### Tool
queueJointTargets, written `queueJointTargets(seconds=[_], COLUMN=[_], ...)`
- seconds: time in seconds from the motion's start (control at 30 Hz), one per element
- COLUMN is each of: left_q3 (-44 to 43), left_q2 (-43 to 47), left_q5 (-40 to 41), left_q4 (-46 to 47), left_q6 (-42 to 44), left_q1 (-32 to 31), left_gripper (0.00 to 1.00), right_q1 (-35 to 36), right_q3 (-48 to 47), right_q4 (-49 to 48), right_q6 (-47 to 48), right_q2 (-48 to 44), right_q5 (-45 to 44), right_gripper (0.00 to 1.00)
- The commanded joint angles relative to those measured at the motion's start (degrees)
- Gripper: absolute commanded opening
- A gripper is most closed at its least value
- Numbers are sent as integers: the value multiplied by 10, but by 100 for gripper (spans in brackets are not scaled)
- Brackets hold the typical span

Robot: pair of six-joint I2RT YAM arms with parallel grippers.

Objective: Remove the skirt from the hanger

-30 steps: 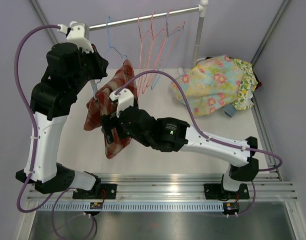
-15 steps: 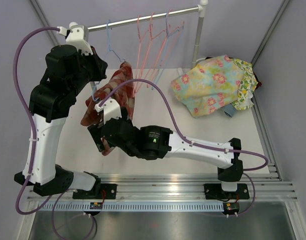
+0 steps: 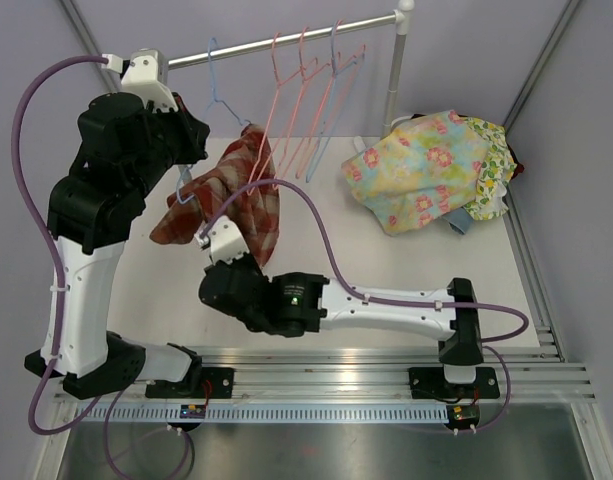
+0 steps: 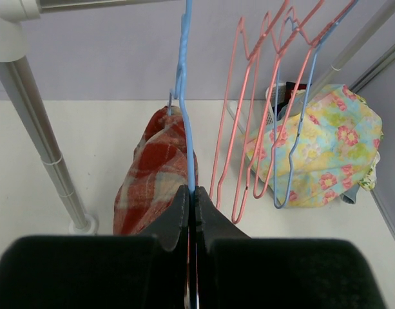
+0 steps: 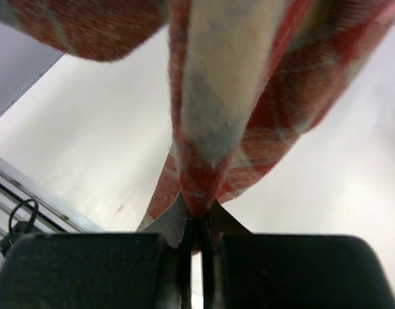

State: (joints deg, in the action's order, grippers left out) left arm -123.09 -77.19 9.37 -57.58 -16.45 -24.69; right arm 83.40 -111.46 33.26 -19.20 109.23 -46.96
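Note:
The red plaid skirt (image 3: 236, 190) hangs from a blue hanger (image 4: 186, 96) below the rail. In the left wrist view my left gripper (image 4: 192, 193) is shut on the hanger's blue wire, with the skirt (image 4: 155, 180) draped just beyond the fingertips. Seen from the right wrist, my right gripper (image 5: 198, 215) is shut on the skirt's (image 5: 229, 84) lowest fold, and the cloth rises straight out of the jaws. In the top view the right arm lies under the skirt's near edge and both pairs of fingers are hidden.
Several pink hangers (image 3: 306, 90) hang on the metal rail (image 3: 286, 35) to the right of the skirt. A white upright (image 3: 398, 70) carries the rail's right end. A floral cloth pile (image 3: 426, 170) lies at the back right. The rack's left post (image 4: 36, 129) stands close by.
My right gripper moved down and closed on the skirt's lower fold. The left arm shifted the hanger and skirt slightly up and left.

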Motion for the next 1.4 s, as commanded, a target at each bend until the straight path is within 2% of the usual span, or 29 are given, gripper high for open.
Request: queueJointTargets(seconds=[0.0, 0.1, 0.17, 0.2, 0.23, 0.27, 0.3, 0.33, 0.37, 0.4, 0.57, 0.6, 0.63, 0.67, 0.7, 0.77, 0.8, 0.83, 0.87, 0.9, 1.0, 1.07, 1.1, 1.17, 1.2, 1.27, 1.3, 1.33, 1.37], left_q3=[-35, -33, -36, -38, -40, -45, -47, -46, -38, -29, 26, 34, 39, 43, 46, 51, 55, 60, 65, 69, 91, 108, 114, 124, 136, 145, 149, 148, 148], left_q2=[18, 17, 17, 16, 13, 11, 9, 7, 9, 10, 34, 34, 36, 41, 41, 45, 49, 50, 52, 56, 60, 63, 63, 63, 63, 64, 63, 63, 59], left_q5=[35, 86, 110, 112, 114, 116, 117, 117, 117, 117, 101, 99, 98, 97, 96, 94, 94, 93, 93, 94, 98, 96, 94, 93, 93, 90, 90, 90, 91], left_q4=[50, 51, 56, 56, 57, 56, 56, 54, 55, 61, 85, 86, 86, 87, 87, 86, 85, 85, 86, 89, 99, 109, 120, 128, 140, 149, 157, 160, 162], left_q6=[21, 31, 40, 42, 44, 47, 47, 47, 45, 43, 27, 26, 26, 27, 28, 32, 33, 37, 42, 46, 54, 52, 52, 47, 46, 46, 47, 48, 51], left_q1=[-4, -4, -4, -4, -4, -4, -4, -4, -4, -4, -4, -4, -4, -5, -5, -4, -4, -4, -4, -4, -4, -5, -5, -4, -4, -4, -4, -4, -4], left_gripper=[0, 0, 0, 0, 0, 0, 0, 0, 0, 0, 0, 0, 0, 0, 0, 0, 0, 0, 0, 0, 0, 0, 0, 0, 0, 0, 0, 0, 0], right_q1=[44, 95, 146, 163, 172, 182, 191, 192, 192, 192, 151, 130, 61, 21, -13, -100, -131, -156, -211, -239, -335, -380, -423, -463, -489, -568, -596, -652, -676], right_q3=[52, 161, 207, 248, 262, 272, 296, 306, 313, 320, 284, 274, 279, 291, 314, 310, 303, 297, 289, 271, 204, 158, 104, 47, -14, -74, -141, -174, -209], right_q4=[-5, 56, 120, 217, 282, 354, 481, 529, 570, 594, 588, 520, 442, 340, 181, 122, 71, 50, 35, -6, -49, -55, -49, -48, -48, -59, -56, -49, -42], right_q6=[-1, -43, -130, -179, -316, -398, -475, -587, -626, -624, -569, -446, -329, -194, -22, 45, 111, 138, 163, 223, 285, 317, 328, 341, 348, 350, 328, 312, 294], right_q2=[-100, -186, -254, -275, -310, -323, -335, -354, -359, -365, -401, -405, -420, -430, -441, -470, -480, -498, -505, -510, -494, -446, -424, -347, -322, -251, -228, -180, -154], right_q5=[-93, -155, -188, -212, -219, -217, -207, -201, -198, -201, -276, -293, -285, -265, -209, -186, -168, -162, -154, -132, -81, -53, -22, -12, -7, -3, 18, 36, 54], right_gripper=[0, 0, 0, 0, 0, 0, 0, 0, 0, 0, 0, 0, 0, 0, 0, 0, 0, 0, 0, 0, 0, 0, 0, 0, 0, 0, 0, 0, 0])
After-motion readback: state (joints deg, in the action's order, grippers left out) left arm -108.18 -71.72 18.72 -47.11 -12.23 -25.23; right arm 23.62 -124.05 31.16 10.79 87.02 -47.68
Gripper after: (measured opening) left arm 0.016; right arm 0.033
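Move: The right hand already grips the lower part of the plaid skirt, which still hangs on the blue hanger; that hanger's middle is about 20 cm ahead, 2 cm left and 17 cm above. The clothes-filled basket lies some 44 cm ahead, 50 cm right and 22 cm below; the rack's right post is about 41 cm ahead and 38 cm right, the empty hangers 28 cm ahead, 12 cm right and 15 cm up. From the left hand, holding the blue hanger, the basket is about 32 cm ahead, 53 cm right and 42 cm below. Keeping its pinch on the skirt, the right hand drags it off the blue hanger, sweeping some 23 cm right and 10 cm back, then swings on right, forward and up, about 30 cm forward, towards the basket, turning clockwise and bringing its down-pointing fingers level. The left hand keeps its grip on the hanger, easing a few centimetres left and later sinking slightly. ##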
